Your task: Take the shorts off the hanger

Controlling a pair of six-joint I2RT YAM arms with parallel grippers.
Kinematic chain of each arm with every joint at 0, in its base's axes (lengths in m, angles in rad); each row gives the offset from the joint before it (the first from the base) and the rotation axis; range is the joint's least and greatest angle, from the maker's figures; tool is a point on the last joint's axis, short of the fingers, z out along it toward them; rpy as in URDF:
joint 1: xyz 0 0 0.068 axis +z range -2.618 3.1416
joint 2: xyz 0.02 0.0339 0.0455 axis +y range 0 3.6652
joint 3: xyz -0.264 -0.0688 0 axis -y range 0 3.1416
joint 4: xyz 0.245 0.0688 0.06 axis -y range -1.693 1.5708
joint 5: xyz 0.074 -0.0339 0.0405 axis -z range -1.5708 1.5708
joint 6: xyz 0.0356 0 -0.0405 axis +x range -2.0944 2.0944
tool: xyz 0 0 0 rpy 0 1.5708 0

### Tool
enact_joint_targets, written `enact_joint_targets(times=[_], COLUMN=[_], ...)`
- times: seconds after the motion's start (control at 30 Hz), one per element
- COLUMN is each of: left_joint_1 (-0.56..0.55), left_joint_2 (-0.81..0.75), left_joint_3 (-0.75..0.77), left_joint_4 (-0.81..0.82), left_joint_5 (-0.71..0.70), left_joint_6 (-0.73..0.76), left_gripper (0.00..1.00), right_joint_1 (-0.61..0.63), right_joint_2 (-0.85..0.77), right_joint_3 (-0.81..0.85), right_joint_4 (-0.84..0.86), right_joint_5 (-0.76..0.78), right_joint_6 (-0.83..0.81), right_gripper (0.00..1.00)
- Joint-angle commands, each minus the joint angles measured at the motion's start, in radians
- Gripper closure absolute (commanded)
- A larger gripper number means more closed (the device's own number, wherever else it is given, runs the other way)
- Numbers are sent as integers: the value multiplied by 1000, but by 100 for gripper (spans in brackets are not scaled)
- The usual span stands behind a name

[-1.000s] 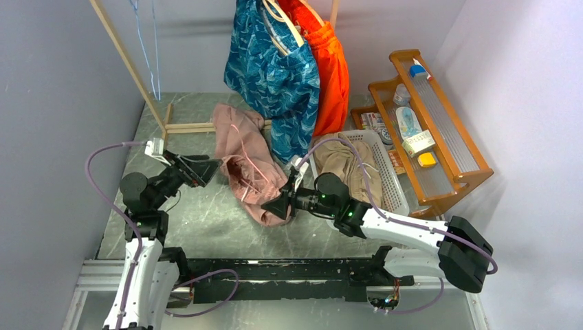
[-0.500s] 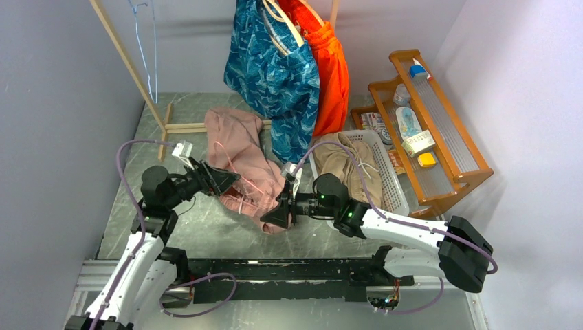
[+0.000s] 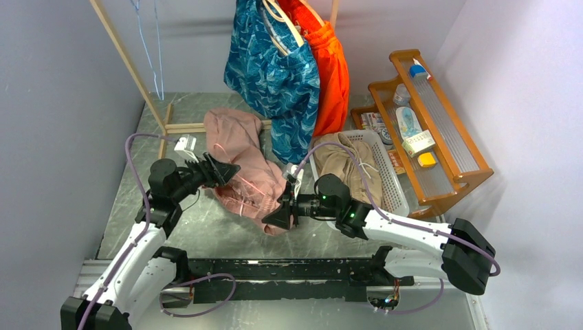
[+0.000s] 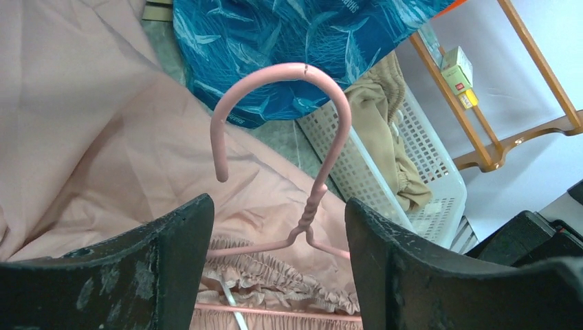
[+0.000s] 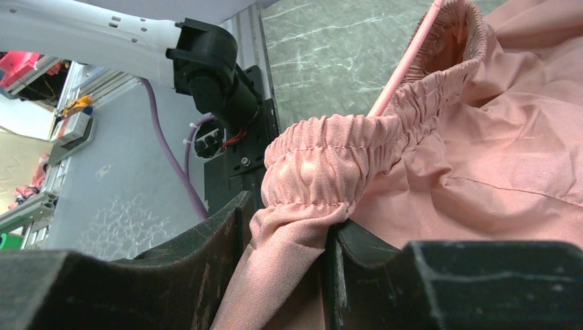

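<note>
The dusty pink shorts [image 3: 237, 148] lie crumpled on the table, still threaded on a pink wire hanger [image 4: 289, 71]. My left gripper [image 4: 277, 206] is open, its jaws standing on either side of the hanger's twisted neck without touching it. In the top view the left gripper [image 3: 221, 170] sits at the shorts' left edge. My right gripper [image 5: 292, 220] is shut on the elastic waistband of the pink shorts [image 5: 481, 158], next to the hanger's rod [image 5: 405, 62]. Blue patterned shorts [image 3: 275, 75] and orange shorts [image 3: 331, 75] hang on the rack behind.
Tan shorts [image 3: 344, 165] lie in a white basket [image 3: 395, 189] right of the pink pair. A wooden shelf [image 3: 447, 137] with small items stands at the far right. The rack's slanted wooden post [image 3: 130, 69] and its base bar [image 3: 189, 127] are at the back left.
My left arm has swung right, bringing its gripper over the hanger's neck, and its jaws have narrowed a little. The right gripper has kept its hold on the waistband.
</note>
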Motion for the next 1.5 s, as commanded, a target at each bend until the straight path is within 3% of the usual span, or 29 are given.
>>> enact_joint_targets(times=[0.0,0.13,0.3,0.43,0.57,0.77,0.87,1.0,1.07,1.1,1.17,1.33,1.37,1.47], left_joint_1=[-25,-66,-114,-120,-121,-121,-121,-121,-121,-121,-121,-121,-121,-128], left_joint_2=[54,111,80,25,-13,20,37,22,3,-7,-27,-86,-95,-91], left_joint_3=[58,97,70,40,14,20,38,32,29,28,40,115,133,249], left_joint_4=[70,45,61,85,112,124,101,99,90,85,58,-76,-104,-303], left_joint_5=[27,64,-55,-122,-120,-61,-62,-78,-103,-115,-132,-179,-189,-304], left_joint_6=[29,48,30,6,1,13,20,20,18,20,30,75,87,107], left_gripper=[29,42,60,61,50,57,64,88,93,93,93,93,93,93], right_joint_1=[9,9,8,9,9,9,9,9,7,8,5,1,1,1], right_joint_2=[-23,-18,-5,-5,-15,-18,-17,-31,-39,-46,-54,-61,-64,-85], right_joint_3=[-15,-9,-1,-2,-14,-18,-11,-20,-22,-9,31,139,154,200], right_joint_4=[0,-13,-13,-15,-5,19,3,4,-3,-30,-119,-334,-369,-453], right_joint_5=[-29,-16,-10,-1,48,60,60,84,102,117,163,238,259,362], right_joint_6=[11,0,3,11,25,35,32,43,48,48,33,-19,-23,-30], right_gripper=[100,100,100,100,100,100,100,100,100,98,85,34,28,23])
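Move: The twisted neck of the pink hanger's hook stands almost between the open left fingertips: about 1 cm ahead of the left hand, 2 cm to its right and 1 cm above. From that hand, the shorts' legs lie about 12 cm ahead, 1 cm left and 17 cm below; the blue shorts hang roughly 18 cm ahead and 12 cm right, a little above. From the right hand, the neck is some 15 cm ahead, 8 cm left and 3 cm up; the pink waistband is already between its pads, level with it. Bring the left gripper about 3 cm to the right around the hook's neck while narrowing the fingers, ease up and slightly back left, then shut them on the twisted wire and lift it about 2 cm more, drifting left. Hold the waistband nearly still with the right hand until the neck is pinched, then open its fingers wide as it slides some 3 cm forward, turning slightly clockwise. ##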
